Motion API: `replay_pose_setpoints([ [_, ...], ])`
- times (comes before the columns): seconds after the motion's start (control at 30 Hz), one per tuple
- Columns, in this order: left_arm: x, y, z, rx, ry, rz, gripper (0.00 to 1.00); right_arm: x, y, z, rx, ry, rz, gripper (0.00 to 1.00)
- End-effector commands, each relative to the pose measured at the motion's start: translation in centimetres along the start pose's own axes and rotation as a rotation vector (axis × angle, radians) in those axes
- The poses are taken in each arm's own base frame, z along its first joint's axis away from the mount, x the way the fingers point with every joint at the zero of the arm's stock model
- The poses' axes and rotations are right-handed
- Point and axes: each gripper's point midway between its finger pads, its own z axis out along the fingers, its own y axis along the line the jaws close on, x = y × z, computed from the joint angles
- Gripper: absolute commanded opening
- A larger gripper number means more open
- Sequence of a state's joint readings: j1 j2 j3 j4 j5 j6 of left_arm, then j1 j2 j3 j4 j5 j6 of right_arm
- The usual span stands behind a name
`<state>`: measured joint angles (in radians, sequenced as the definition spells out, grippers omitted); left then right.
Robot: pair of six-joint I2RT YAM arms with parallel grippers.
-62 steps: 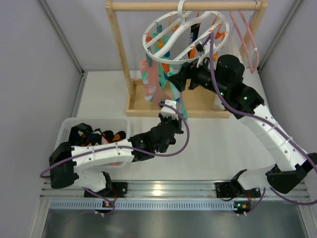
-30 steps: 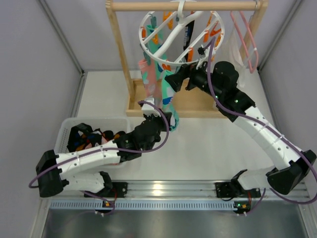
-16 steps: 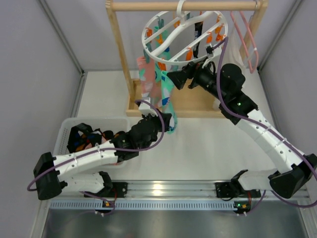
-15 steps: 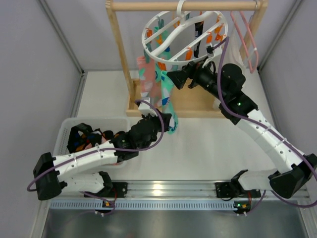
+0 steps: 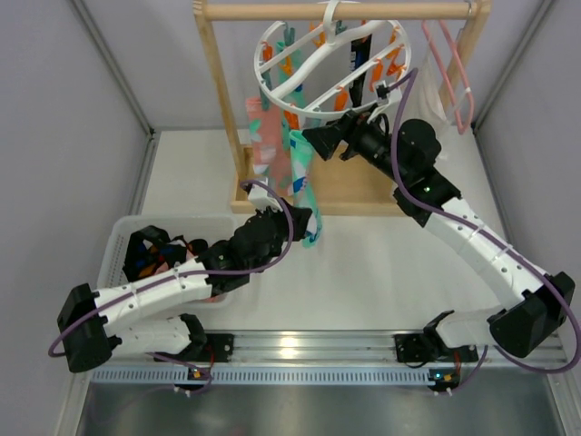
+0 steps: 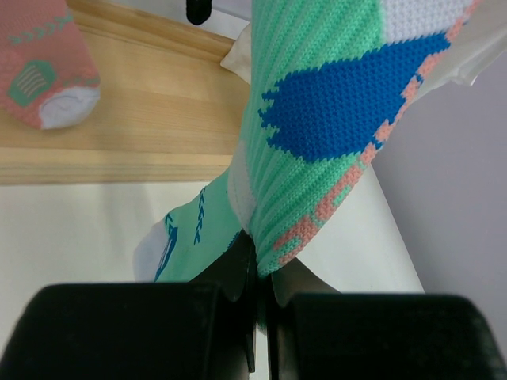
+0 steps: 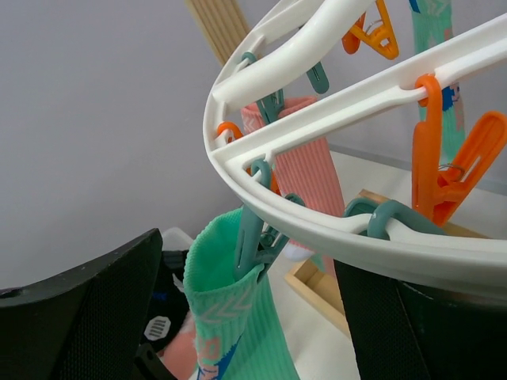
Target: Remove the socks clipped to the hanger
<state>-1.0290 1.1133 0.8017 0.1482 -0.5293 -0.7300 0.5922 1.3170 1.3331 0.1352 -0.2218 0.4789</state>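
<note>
The white ring hanger (image 5: 313, 68) hangs from the wooden rail with orange and teal clips. A teal-green sock (image 5: 300, 173) dangles from a teal clip (image 7: 259, 237), and a pink sock (image 5: 266, 145) hangs beside it. My left gripper (image 5: 294, 220) is shut on the teal sock's lower end (image 6: 317, 119), pinched between the fingertips (image 6: 242, 261). My right gripper (image 7: 253, 309) is open under the ring (image 7: 317, 226), one finger on each side of that clip and the sock's cuff (image 7: 230, 293). In the left wrist view the pink sock's toe (image 6: 40, 75) rests over the wooden base.
A white bin (image 5: 123, 238) at the left holds black and pink socks. The wooden rack's post (image 5: 221, 100) and base (image 5: 359, 195) stand behind the socks. A pink wire hanger (image 5: 454, 68) hangs at the right end. Orange clips (image 7: 444, 158) dangle near my right finger.
The ring hanger has swung and tilted. My right gripper has edged up to the teal clip, its jaws a little wider. The left gripper keeps its hold low on the teal sock.
</note>
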Motion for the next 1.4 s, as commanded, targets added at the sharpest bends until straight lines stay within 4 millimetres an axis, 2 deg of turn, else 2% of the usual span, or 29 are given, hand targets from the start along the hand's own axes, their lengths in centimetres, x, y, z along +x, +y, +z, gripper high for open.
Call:
replay_pose_setpoints([
  [0.0, -0.4, -0.5, -0.6, 0.03, 0.001, -0.025, 0.0, -2.8, 0.8, 0.7, -0.067, -0.119, -0.01, 0.83],
  [0.1, -0.4, -0.6, -0.5, 0.037, 0.004, -0.025, 0.0, -1.7, 0.8, 1.0, -0.094, -0.104, 0.019, 0.81],
  [0.2, -0.4, -0.7, -0.5, 0.04, 0.007, -0.026, 0.0, -1.4, 0.8, 1.0, -0.11, -0.12, 0.032, 0.8],
  [0.37, -0.5, -0.9, -0.4, 0.046, 0.009, -0.026, 0.0, -2.1, 1.3, 0.8, -0.134, -0.158, 0.058, 0.78],
  [0.47, -0.4, -1.2, -0.2, 0.054, 0.016, -0.027, 0.0, -2.1, 0.9, 0.5, -0.115, -0.191, 0.084, 0.74],
  [0.63, -0.3, -2.0, -0.2, 0.082, 0.034, -0.038, 0.0, -2.3, 0.3, 0.7, -0.092, -0.224, 0.115, 0.74],
  [0.9, -0.6, -2.8, -0.5, 0.11, 0.041, -0.047, 0.0, -2.6, 1.2, 1.1, -0.157, -0.248, 0.123, 0.7],
  [1.17, -0.5, -3.0, -0.6, 0.124, 0.052, -0.047, 0.0, -1.8, 1.2, 1.8, -0.173, -0.216, 0.114, 0.63],
  [1.37, -0.2, -3.3, -0.5, 0.134, 0.065, -0.049, 0.0, -1.8, 1.1, 2.2, -0.174, -0.217, 0.115, 0.47],
])
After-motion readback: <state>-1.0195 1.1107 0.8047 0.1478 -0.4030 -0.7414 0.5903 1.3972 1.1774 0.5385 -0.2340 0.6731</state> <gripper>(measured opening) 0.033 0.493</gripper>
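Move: The teal clip holding the mint sock to the white ring sits just beyond the right hand's open fingers, about 3 cm ahead, 4 cm left and 1 cm higher. Below it, the sock's middle is some 2 cm back, 4 cm left and 8 cm below that hand; the salmon sock hangs 7 cm ahead, 13 cm left and 7 cm lower. The clip is roughly 10 cm ahead, 2 cm left and 18 cm above the left hand. The right hand eases about 2.5 cm left and forward onto the teal clip, bobbing up and down by 1 to 2 cm and ending about 1 cm lower, while the wrist rolls its left side up some 15 degrees and the fingers narrow from wide open to about half open on either side of the clip. Meanwhile the left hand keeps its shut grip low on the mint sock and draws it about 2 cm to the right and back, turning slightly clockwise. ##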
